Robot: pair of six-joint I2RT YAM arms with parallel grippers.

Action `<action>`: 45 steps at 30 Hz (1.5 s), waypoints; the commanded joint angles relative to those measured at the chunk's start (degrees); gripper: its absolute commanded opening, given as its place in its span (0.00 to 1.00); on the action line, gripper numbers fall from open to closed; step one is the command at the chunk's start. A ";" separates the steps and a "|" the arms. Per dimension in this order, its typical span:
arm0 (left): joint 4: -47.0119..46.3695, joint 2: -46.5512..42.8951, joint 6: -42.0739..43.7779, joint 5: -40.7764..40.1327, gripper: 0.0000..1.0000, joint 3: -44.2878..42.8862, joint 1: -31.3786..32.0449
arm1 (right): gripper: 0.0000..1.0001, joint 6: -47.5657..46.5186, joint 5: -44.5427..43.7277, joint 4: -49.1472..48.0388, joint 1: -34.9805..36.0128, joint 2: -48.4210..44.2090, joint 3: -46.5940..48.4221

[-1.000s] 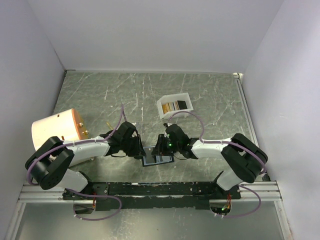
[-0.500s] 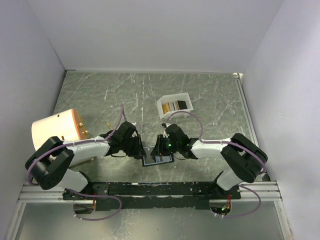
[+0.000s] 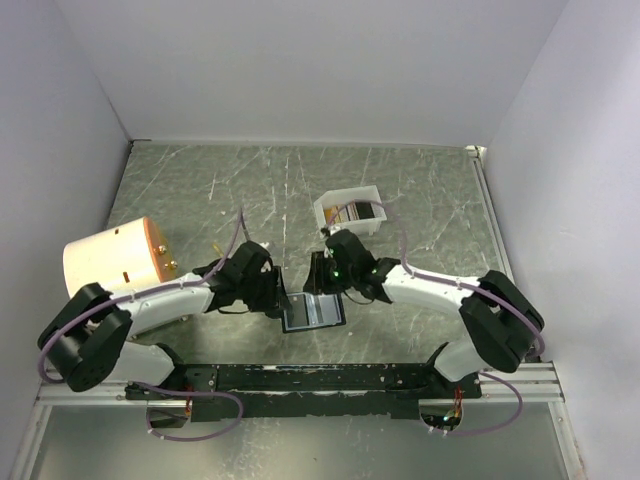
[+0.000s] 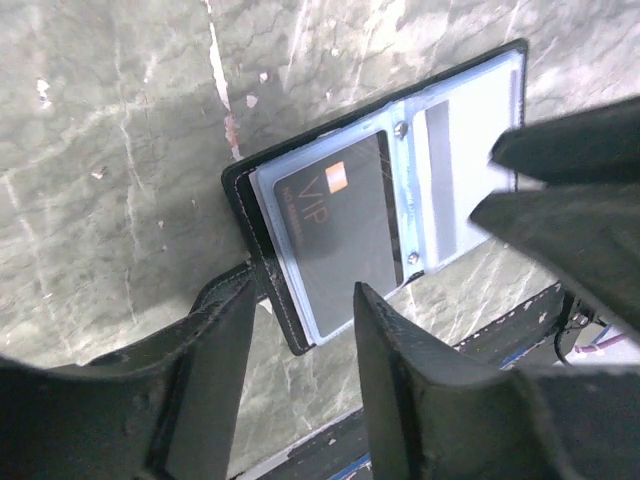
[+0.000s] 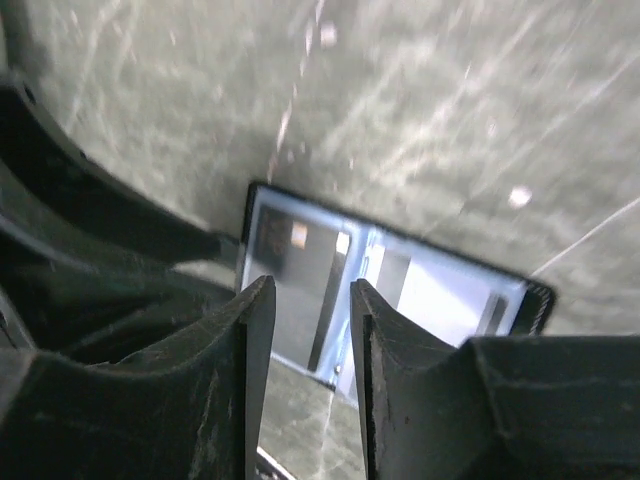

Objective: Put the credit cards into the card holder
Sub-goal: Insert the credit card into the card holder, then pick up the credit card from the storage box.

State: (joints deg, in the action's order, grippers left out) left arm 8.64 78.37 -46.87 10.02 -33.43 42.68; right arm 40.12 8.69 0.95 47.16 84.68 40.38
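The card holder [image 3: 314, 312] lies open and flat on the table between the two arms, pale blue inside [image 4: 462, 165] [image 5: 445, 290]. A dark credit card [image 4: 335, 230] marked VIP sits in its left pocket, also visible in the right wrist view [image 5: 295, 265]. My left gripper [image 3: 281, 296] [image 4: 303, 290] hovers over the holder's left edge, open, with nothing gripped. My right gripper [image 3: 318, 278] [image 5: 310, 288] hangs just beyond the holder's far edge, its jaws slightly apart and empty. More credit cards [image 3: 352, 213], gold and dark, lie in a white box.
The white box [image 3: 338, 198] stands behind the right gripper, partly crossed by its cable. A tan cylinder [image 3: 108, 258] lies at the left of the table. The black base rail [image 3: 320, 378] runs close to the holder's near edge.
The right gripper has drawn back from over the holder toward the far side, uncovering it. The left gripper's jaws have spread wider. The holder has stayed in place.
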 commanded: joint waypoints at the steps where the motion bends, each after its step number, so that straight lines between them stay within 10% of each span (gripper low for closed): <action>1: 5.77 -5.29 2.25 -4.05 0.60 -4.90 -0.11 | 0.38 -6.95 -8.79 9.71 -2.29 -2.28 8.20; 12: 18.86 -12.94 11.54 -12.15 1.00 -16.30 -0.08 | 0.54 -18.08 -22.40 20.16 -12.14 5.29 27.03; 31: 28.97 -20.37 20.86 -23.41 1.00 -21.12 -0.06 | 0.74 -26.87 -33.94 34.43 -15.25 36.88 59.85; 45: 29.36 -20.29 21.03 -24.45 0.99 -21.44 -0.10 | 0.80 -29.07 -36.33 35.95 -15.25 43.93 65.23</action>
State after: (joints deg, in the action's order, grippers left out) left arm 37.17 58.11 -26.74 -12.93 -54.00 42.68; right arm 12.23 -26.28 36.01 32.14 126.80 103.28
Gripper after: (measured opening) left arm 0.998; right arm 0.802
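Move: The white card box, my right hand's next goal, is about 27 cm ahead of it and 9 cm to its right, its cards some 3 cm lower. The open card holder lies roughly 3 cm behind that hand, 1 cm to its left and 5 cm below. From my left hand the holder's middle is about 7 cm to the right, level fore and aft and 3 cm down; the card box is about 29 cm ahead and 18 cm right. I carry my empty right hand from the holder out to the card box, about 26 cm forward and drifting right, arcing up some 10 cm and back down over the cards; its left-leaning fingers swing to point almost straight down and spread. My already loosened left hand opens fully and backs off the holder, mostly up about 16 cm, then left as well, its fingers tipping forward and up. ##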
